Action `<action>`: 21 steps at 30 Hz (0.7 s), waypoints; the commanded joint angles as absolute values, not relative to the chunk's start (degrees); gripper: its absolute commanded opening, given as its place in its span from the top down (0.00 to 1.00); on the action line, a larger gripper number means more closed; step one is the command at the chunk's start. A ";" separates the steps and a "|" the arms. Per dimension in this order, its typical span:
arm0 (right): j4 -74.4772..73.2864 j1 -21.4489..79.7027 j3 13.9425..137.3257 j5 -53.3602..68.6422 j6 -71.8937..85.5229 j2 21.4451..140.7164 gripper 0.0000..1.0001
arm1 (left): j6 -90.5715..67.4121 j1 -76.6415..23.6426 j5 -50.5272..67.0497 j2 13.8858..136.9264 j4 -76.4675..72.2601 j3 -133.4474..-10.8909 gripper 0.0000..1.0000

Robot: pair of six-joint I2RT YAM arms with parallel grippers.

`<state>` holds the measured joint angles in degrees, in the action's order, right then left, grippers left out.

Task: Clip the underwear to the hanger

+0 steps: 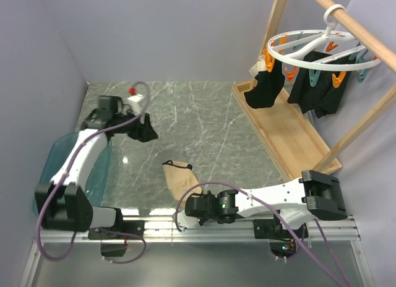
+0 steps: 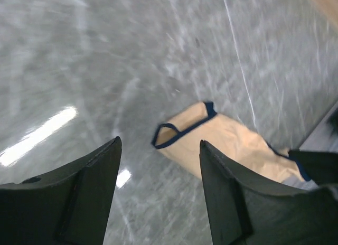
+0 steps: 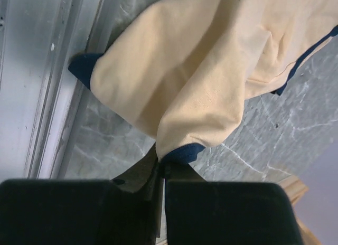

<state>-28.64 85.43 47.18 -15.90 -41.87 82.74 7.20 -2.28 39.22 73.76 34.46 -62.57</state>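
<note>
The beige underwear [image 1: 179, 177] with dark navy trim lies on the marble table near the front edge. It also shows in the left wrist view [image 2: 227, 142] and fills the right wrist view [image 3: 200, 71]. My right gripper [image 3: 162, 163] is shut on the navy-trimmed edge of the underwear, low at the table's front [image 1: 189, 208]. My left gripper [image 2: 158, 150] is open and empty, above the table to the upper left of the underwear [image 1: 147, 133]. The white round hanger [image 1: 322, 52] with orange and teal clips hangs from a wooden rod at the upper right.
Black garments [image 1: 265, 88] hang from the hanger's clips over a wooden tray base [image 1: 284, 135]. A teal plastic basket [image 1: 59, 163] sits at the left under the left arm. A metal rail [image 1: 247, 228] runs along the table's front edge.
</note>
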 commanded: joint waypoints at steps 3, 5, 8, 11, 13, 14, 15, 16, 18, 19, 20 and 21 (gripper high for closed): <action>-25.05 89.47 45.53 -21.53 -39.91 82.88 1.00 | 12.84 -14.84 33.95 80.85 36.66 -63.72 0.33; -25.14 91.40 45.53 -22.23 -39.03 82.88 1.00 | 13.79 -19.58 32.09 85.31 35.77 -65.12 0.32; -26.28 92.55 46.75 -22.06 -36.92 84.02 1.00 | 15.37 -24.25 32.16 91.72 36.82 -68.46 0.32; -26.72 93.43 47.55 -21.27 -34.81 85.25 1.00 | 16.61 -27.94 31.82 95.53 36.83 -70.84 0.31; -26.98 93.78 48.07 -20.66 -33.41 85.87 1.00 | 16.70 -31.09 29.11 97.90 35.69 -71.45 0.31; -27.16 93.95 48.16 -20.57 -33.14 86.04 1.00 | 17.48 -32.07 28.48 99.30 35.25 -71.72 0.31; -27.59 94.04 48.34 -20.22 -32.79 86.13 1.00 | 17.75 -33.82 27.87 100.19 35.33 -72.33 0.31; -27.68 94.04 48.43 -20.13 -32.17 86.13 1.00 | 18.01 -34.71 26.90 100.98 35.42 -72.59 0.31; -28.04 94.04 48.43 -19.95 -31.82 85.96 1.00 | 18.28 -36.38 24.53 103.09 34.90 -72.60 0.33; -28.12 94.13 48.51 -19.86 -31.47 85.96 1.00 | 18.80 -37.00 23.04 103.97 34.72 -72.51 0.33; -28.21 94.13 48.52 -19.78 -31.20 85.96 1.00 | 19.07 -37.44 21.90 104.41 34.54 -72.42 0.34; -28.56 94.13 48.60 -19.60 -31.03 85.87 1.00 | 19.33 -38.40 21.19 104.85 34.72 -72.25 0.37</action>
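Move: The underwear lies spread between the hands. Its middle is about 11 cm back, 13 cm right and 18 cm below the open left hand; the far edge of the cloth is only some 6 cm back and 13 cm right, at the same depth. The blue basin stands roughly 10 cm back and 28 cm left of that hand. The right hand already pinches the near end, with the underwear's middle about 8 cm ahead, 7 cm left and 2 cm below. The underwear's far edge is what the left hand swoops down on, some 15 cm right and nearly as far down, with about 5 cm back towards the base, turning clockwise about 35 degrees and pointing more steeply down, fingers kept open. The shut right hand keeps its pinch on the near end and draws it back some 3 cm, sinking slightly. ##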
